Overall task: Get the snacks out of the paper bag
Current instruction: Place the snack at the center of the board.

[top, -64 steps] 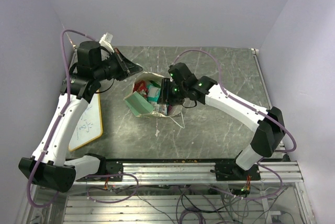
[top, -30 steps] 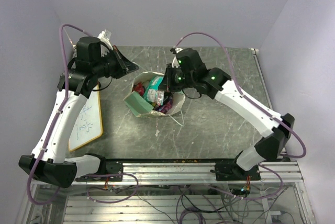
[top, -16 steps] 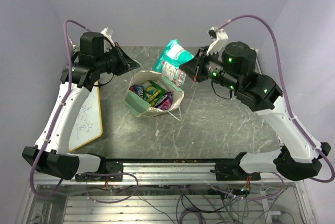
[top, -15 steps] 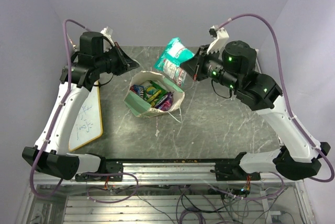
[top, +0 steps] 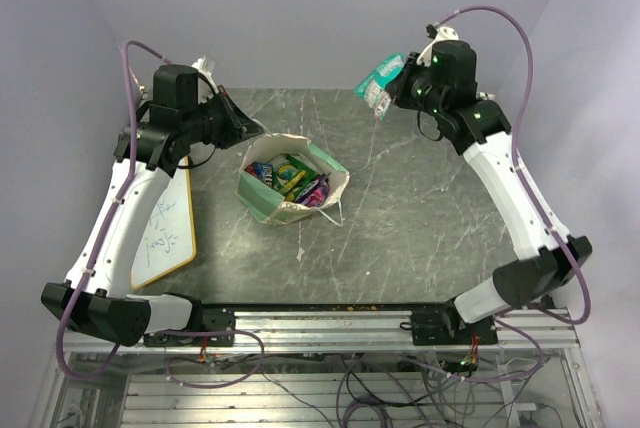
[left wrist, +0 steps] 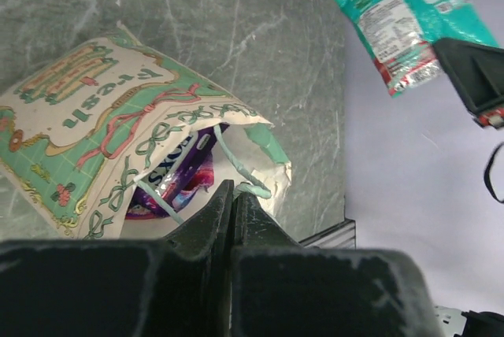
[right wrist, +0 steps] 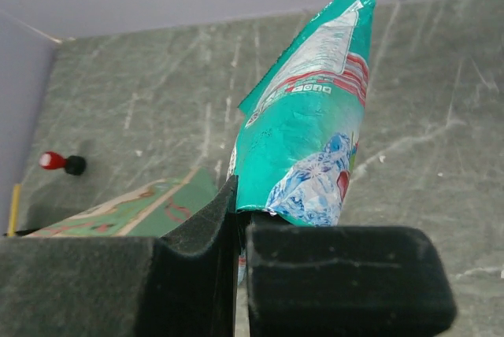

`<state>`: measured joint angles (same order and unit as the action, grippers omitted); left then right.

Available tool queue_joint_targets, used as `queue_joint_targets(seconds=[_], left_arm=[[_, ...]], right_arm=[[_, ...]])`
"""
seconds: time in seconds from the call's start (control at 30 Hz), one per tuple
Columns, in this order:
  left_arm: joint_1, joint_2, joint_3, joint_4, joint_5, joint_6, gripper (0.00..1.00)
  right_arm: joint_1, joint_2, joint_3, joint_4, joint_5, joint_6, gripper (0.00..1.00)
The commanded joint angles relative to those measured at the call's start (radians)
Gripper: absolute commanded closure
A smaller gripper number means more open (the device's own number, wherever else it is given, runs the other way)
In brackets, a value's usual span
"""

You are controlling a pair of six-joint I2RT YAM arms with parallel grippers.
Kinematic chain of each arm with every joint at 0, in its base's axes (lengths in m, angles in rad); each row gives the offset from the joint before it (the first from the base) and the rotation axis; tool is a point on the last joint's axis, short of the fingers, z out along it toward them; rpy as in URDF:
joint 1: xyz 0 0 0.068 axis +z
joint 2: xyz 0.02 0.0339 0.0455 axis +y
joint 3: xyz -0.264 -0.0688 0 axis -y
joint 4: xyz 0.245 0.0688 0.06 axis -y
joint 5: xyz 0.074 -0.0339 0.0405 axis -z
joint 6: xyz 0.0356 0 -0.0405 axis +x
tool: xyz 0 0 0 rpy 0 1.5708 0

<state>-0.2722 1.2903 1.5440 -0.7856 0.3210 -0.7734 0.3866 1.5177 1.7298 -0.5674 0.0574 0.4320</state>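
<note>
The paper bag (top: pixel 262 200) stands open at mid-table with several snacks (top: pixel 291 177) inside; a purple packet (left wrist: pixel 186 175) shows in its mouth. My left gripper (top: pixel 257 129) is shut on the bag's mint-green rim and handle (left wrist: pixel 246 188) at the back left edge. Pinched by its lower edge, a teal snack packet (top: pixel 381 83) hangs in the air in my shut right gripper (top: pixel 400 81), over the table's back right and well clear of the bag. In the right wrist view the packet (right wrist: pixel 311 136) stands upright above the jaws, with the bag (right wrist: pixel 130 209) below left.
A wood-framed whiteboard (top: pixel 165 230) lies along the table's left edge. A small red-capped object (right wrist: pixel 60 162) sits near the back left wall. Purple walls close in the table on three sides.
My right gripper lifted the teal packet out of the bag and carried it up and toward the back right. The left gripper kept its hold on the bag's rim.
</note>
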Motion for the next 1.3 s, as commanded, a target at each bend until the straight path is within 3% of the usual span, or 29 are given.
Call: queue_joint_targets(seconds=[0.0,0.17,0.33,0.43,0.63,0.8,0.97,1.0,1.17,1.27], left_arm=[[-0.006,-0.008,0.069,-0.031,-0.099,0.011,0.93],[-0.007,0.011,0.074,-0.066,-0.101,0.028,0.93],[-0.008,0.006,0.045,-0.078,-0.123,0.035,0.93],[-0.008,0.015,0.048,-0.070,-0.081,0.043,0.93],[-0.009,0.042,0.099,-0.108,-0.095,0.096,0.93],[-0.012,-0.006,-0.013,-0.019,-0.099,0.045,0.93],[-0.015,-0.057,-0.083,0.020,-0.081,0.032,0.93],[-0.014,-0.058,-0.078,0.019,-0.066,0.034,0.93],[-0.014,-0.052,-0.025,0.014,-0.047,0.087,0.93],[-0.015,-0.064,-0.027,0.044,-0.041,0.132,0.93]], right_arm=[[-0.047,0.090,-0.008,0.069,-0.072,-0.003,1.00],[-0.081,0.226,-0.022,0.100,-0.120,0.025,1.00],[-0.151,0.456,0.099,0.102,-0.377,0.123,1.00],[-0.177,0.525,0.077,0.153,-0.502,0.183,1.00],[-0.226,0.561,-0.058,0.247,-0.615,0.222,1.00],[-0.346,0.424,-0.392,0.402,-0.698,0.282,1.00],[-0.411,0.326,-0.551,0.260,-0.646,0.146,1.00],[-0.412,0.307,-0.560,0.180,-0.613,0.101,0.95],[-0.416,0.228,-0.527,-0.051,-0.414,-0.065,0.53],[-0.415,0.139,-0.508,-0.095,-0.349,-0.118,0.43]])
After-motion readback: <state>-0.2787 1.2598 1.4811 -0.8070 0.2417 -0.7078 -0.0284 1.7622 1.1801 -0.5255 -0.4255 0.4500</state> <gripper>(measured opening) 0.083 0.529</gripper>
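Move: The right hand already pinches the teal snack packet, which sticks out some 6 cm ahead and 4 cm to the left of its fingertips. The bare board spot where the packet is to lie is roughly 4 cm back, 2 cm to the right and 33 cm below. The paper bag stands about 11 cm back, 20 cm to the left and 24 cm below. From the left hand, that spot lies around 6 cm ahead, 28 cm right and 32 cm down. Still pinching the teal packet, the right hand brings it down some 30 cm onto the bare board to the right of the paper bag. It swings about 10 cm forward on the way, then draws back and to the right, tipping the fingers about 45 degrees further down. Near the bottom the fingers open about halfway and let go, the hand easing on back and right. The left hand keeps its pinch on the bag's handle, sinking about 3 cm. ##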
